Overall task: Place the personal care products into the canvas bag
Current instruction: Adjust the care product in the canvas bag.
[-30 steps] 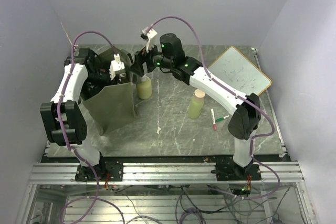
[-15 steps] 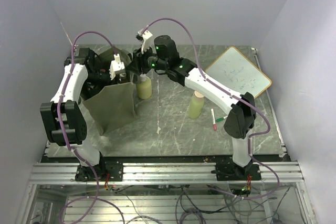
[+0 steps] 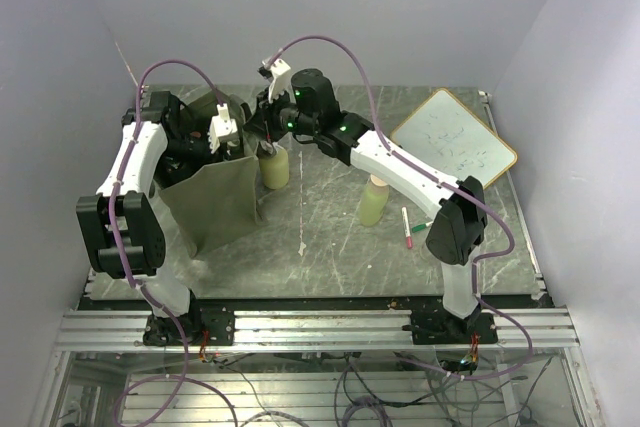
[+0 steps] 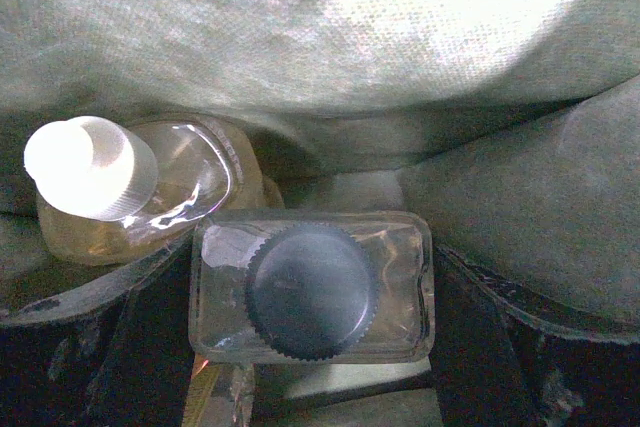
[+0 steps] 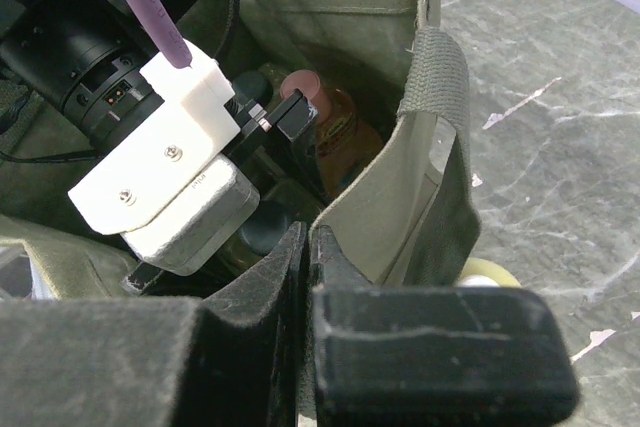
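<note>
The olive canvas bag (image 3: 215, 202) stands upright at the left. My left gripper (image 3: 222, 142) reaches down into it, jaws against both sides of a clear bottle with a black cap (image 4: 312, 292). A yellowish bottle with a white cap (image 4: 90, 167) lies beside it in the bag. An amber bottle (image 5: 335, 122) also stands inside. My right gripper (image 5: 308, 232) is shut on the bag's rim (image 5: 430, 97). A pale yellow bottle (image 3: 275, 167) stands just right of the bag. A yellow-green bottle with a beige cap (image 3: 372, 202) stands mid-table.
Red and green marker pens (image 3: 408, 228) lie right of the yellow-green bottle. A white wood-framed whiteboard (image 3: 455, 134) lies at the back right. Both arms crowd together over the bag's mouth.
My right arm has moved left toward the bag and its gripper now sits at the rim. The left arm and the bottles on the table have not moved.
</note>
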Tool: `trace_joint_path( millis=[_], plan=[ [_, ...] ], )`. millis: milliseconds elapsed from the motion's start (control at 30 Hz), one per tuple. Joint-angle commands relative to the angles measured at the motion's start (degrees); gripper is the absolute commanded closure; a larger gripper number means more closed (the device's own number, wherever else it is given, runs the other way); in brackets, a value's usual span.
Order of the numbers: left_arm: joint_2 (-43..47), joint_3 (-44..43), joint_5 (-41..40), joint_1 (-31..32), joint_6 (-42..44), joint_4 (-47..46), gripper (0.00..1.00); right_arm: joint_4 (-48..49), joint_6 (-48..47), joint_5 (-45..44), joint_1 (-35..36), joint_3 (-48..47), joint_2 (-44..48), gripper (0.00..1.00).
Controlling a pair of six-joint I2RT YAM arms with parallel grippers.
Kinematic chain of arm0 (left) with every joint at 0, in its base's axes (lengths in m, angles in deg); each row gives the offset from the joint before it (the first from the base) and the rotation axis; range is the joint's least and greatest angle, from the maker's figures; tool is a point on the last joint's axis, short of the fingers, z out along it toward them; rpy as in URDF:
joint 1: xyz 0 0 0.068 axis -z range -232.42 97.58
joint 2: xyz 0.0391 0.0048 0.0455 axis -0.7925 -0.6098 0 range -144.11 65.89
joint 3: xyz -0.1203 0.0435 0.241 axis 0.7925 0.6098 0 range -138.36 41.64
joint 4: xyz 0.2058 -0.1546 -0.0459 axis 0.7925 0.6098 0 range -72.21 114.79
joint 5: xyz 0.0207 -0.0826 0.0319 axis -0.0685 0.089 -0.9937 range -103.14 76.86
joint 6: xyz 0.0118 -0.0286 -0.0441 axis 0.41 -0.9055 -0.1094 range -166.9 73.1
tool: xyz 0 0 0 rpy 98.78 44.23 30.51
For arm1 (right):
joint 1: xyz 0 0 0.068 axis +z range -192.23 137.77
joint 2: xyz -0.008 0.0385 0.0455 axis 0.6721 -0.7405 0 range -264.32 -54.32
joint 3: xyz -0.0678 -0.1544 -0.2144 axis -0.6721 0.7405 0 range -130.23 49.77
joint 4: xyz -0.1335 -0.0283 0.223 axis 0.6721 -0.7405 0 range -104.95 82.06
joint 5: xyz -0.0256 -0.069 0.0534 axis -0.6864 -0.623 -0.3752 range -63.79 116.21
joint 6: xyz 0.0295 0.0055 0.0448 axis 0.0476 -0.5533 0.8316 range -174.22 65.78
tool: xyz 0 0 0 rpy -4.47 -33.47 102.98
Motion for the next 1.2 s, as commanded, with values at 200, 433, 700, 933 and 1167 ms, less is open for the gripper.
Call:
trace_joint_path(
  millis=[200,433,700,933,1167],
  plan=[
    [1.2,-2.5,4.7,-0.2,3.1,1.5,0.84,3.4,0.6,1.3,0.1,0.2,4.9,1.00],
    [1.4,-3.3,4.3,-0.2,4.1,3.2,0.84,3.8,0.5,1.3,0.1,0.7,6.5,1.00],
    [1.5,-3.7,4.5,-0.2,4.6,3.3,0.84,4.1,-1.5,-0.4,0.1,2.0,8.7,1.00],
    [-0.2,-5.3,6.0,-0.2,3.8,3.5,0.84,4.2,-4.2,-1.5,0.0,4.0,10.7,0.96],
    [-0.5,-4.6,5.7,-0.2,3.6,2.3,0.84,4.1,-5.0,0.7,-0.2,3.3,9.8,0.69]
  ],
)
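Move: The right hand is already shut on the canvas bag's right rim; the bag's middle lies about 12 cm to its left, 3 cm back and 14 cm below. The yellow-green bottle stands outside the bag, some 4 cm right, 1 cm ahead and 20 cm below. From the left hand, already inside the bag gripping the dark-capped bottle, that rim is about 11 cm right, 2 cm ahead and 12 cm up; the white-capped bottle sits roughly 5 cm ahead, 3 cm right and 3 cm below. Rightward and slightly back, slowly, the right hand tugs the pinched bag rim about 2 cm, away from the bag's middle, then opens its fingers part-way, comes free of the rim and rises some 3 cm. Inside the bag the left hand stays nearly in place, its grip kept on the dark-capped bottle. ##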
